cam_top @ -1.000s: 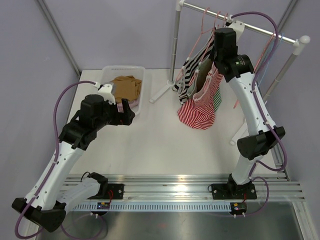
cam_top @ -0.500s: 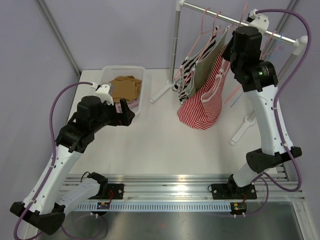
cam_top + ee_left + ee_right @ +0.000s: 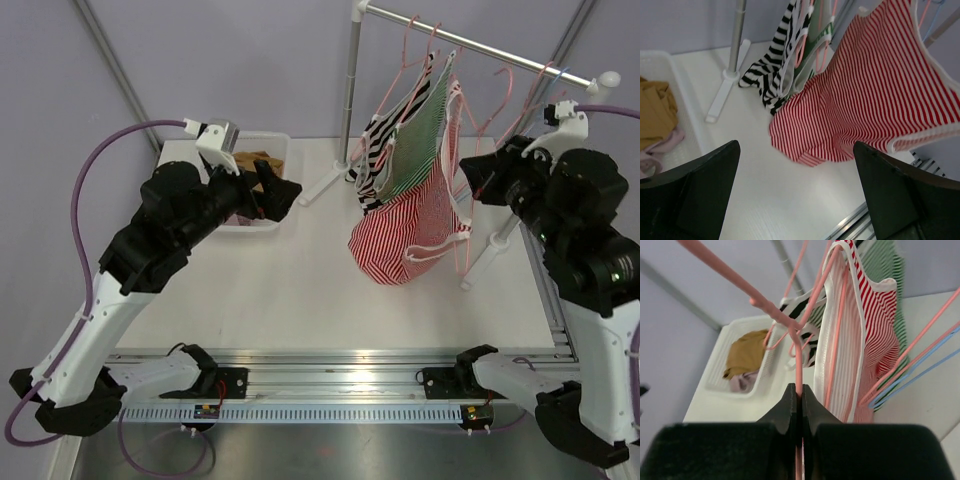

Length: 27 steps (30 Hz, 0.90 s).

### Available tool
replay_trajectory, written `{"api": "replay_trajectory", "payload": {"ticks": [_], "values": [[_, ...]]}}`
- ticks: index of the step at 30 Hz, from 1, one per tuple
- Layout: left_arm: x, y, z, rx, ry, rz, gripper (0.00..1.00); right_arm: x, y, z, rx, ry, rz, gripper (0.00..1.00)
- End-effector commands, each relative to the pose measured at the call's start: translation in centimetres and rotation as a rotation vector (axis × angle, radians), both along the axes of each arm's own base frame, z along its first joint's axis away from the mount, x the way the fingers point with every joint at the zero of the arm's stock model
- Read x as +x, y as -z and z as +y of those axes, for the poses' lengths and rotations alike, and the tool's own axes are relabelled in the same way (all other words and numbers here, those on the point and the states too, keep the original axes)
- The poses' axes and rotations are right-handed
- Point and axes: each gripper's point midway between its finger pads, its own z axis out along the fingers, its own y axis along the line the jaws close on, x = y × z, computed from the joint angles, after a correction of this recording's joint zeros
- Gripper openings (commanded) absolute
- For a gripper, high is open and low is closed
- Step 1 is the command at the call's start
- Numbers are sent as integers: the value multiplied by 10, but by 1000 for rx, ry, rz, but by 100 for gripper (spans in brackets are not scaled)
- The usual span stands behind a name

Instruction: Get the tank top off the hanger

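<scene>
A red-and-white striped tank top (image 3: 400, 235) hangs on a pink hanger (image 3: 463, 215) below the rack's rail, its hem low over the table. My right gripper (image 3: 470, 186) is to its right, shut on the hanger's wire (image 3: 799, 360). In the right wrist view the top (image 3: 880, 320) hangs just right of the pinched wire. My left gripper (image 3: 280, 190) is raised left of the rack, open and empty. In the left wrist view its fingers (image 3: 705, 185) frame bare table, with the tank top (image 3: 875, 100) ahead and apart from them.
A clothes rack (image 3: 480, 45) stands at the back right, carrying a black-and-white striped top (image 3: 372, 150), a green striped top (image 3: 425, 125) and bare pink and blue hangers (image 3: 500, 90). A white bin (image 3: 285, 145) with mustard clothes sits at the back left.
My right arm has swung from the rail up and to the right, drawing the hanger and red top with it. The left arm has risen and moved toward the rack.
</scene>
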Motion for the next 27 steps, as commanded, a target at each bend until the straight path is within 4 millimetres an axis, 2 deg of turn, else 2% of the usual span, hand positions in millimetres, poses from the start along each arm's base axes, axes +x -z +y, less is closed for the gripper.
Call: {"api": "replay_trajectory", "payload": {"ticks": [1, 4, 6, 9, 13, 15, 16, 17, 22, 24, 25, 26, 27], "values": [[14, -55, -19, -36, -11, -161, 99, -51, -13, 31, 15, -272, -59, 0], [11, -76, -51, -48, 61, -246, 99, -81, -5, 45, 27, -412, -37, 0], [5, -93, -72, -92, 137, -299, 99, -93, 2, 54, 37, -488, -28, 0], [-9, -103, -100, -113, 253, -361, 99, -108, 5, 61, 50, -559, -31, 0], [-17, -91, -135, -101, 355, -379, 99, -116, 6, 62, 54, -586, -35, 0], [-15, -87, -142, -113, 362, -369, 97, -119, 4, 65, 57, -610, -45, 0], [-11, -85, -144, -114, 351, -360, 93, -121, 4, 65, 59, -618, -49, 0], [-5, -76, -151, -96, 345, -340, 91, -122, 3, 67, 61, -630, -56, 0], [16, -63, -161, -52, 293, -319, 81, -133, 5, 71, 65, -684, -70, 0], [24, -56, -165, -32, 272, -308, 72, -135, 7, 70, 57, -683, -76, 0], [27, -55, -166, -25, 265, -309, 65, -135, 7, 69, 56, -681, -79, 0], [29, -53, -166, -16, 255, -306, 50, -135, 7, 69, 54, -679, -80, 0], [35, -46, -167, 3, 237, -291, 41, -135, 7, 68, 50, -674, -84, 0]]}}
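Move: My left hand is going for the far shoulder strap of the red-striped tank top, at the hanger's tip: about 17 cm ahead, 33 cm to its right and a touch higher. The hanger is in my right hand, which has that strap about 16 cm ahead, 2 cm left and roughly level. The green-striped top hangs some 9 cm ahead and 27 cm right of my left hand, 12 cm lower. The black-striped top is about 7 cm left of the green one, level with it. I keep my right fingers shut on the pink hanger, draw it back about 13 cm and left half as far, turning it some 35 degrees counter-clockwise to bring the far strap round to my left hand. My left hand sweeps about 17 cm right to meet it, rising 5 cm, then dipping and nudging forward, wrist turning clockwise, fingers closing to about half open around the strap. ##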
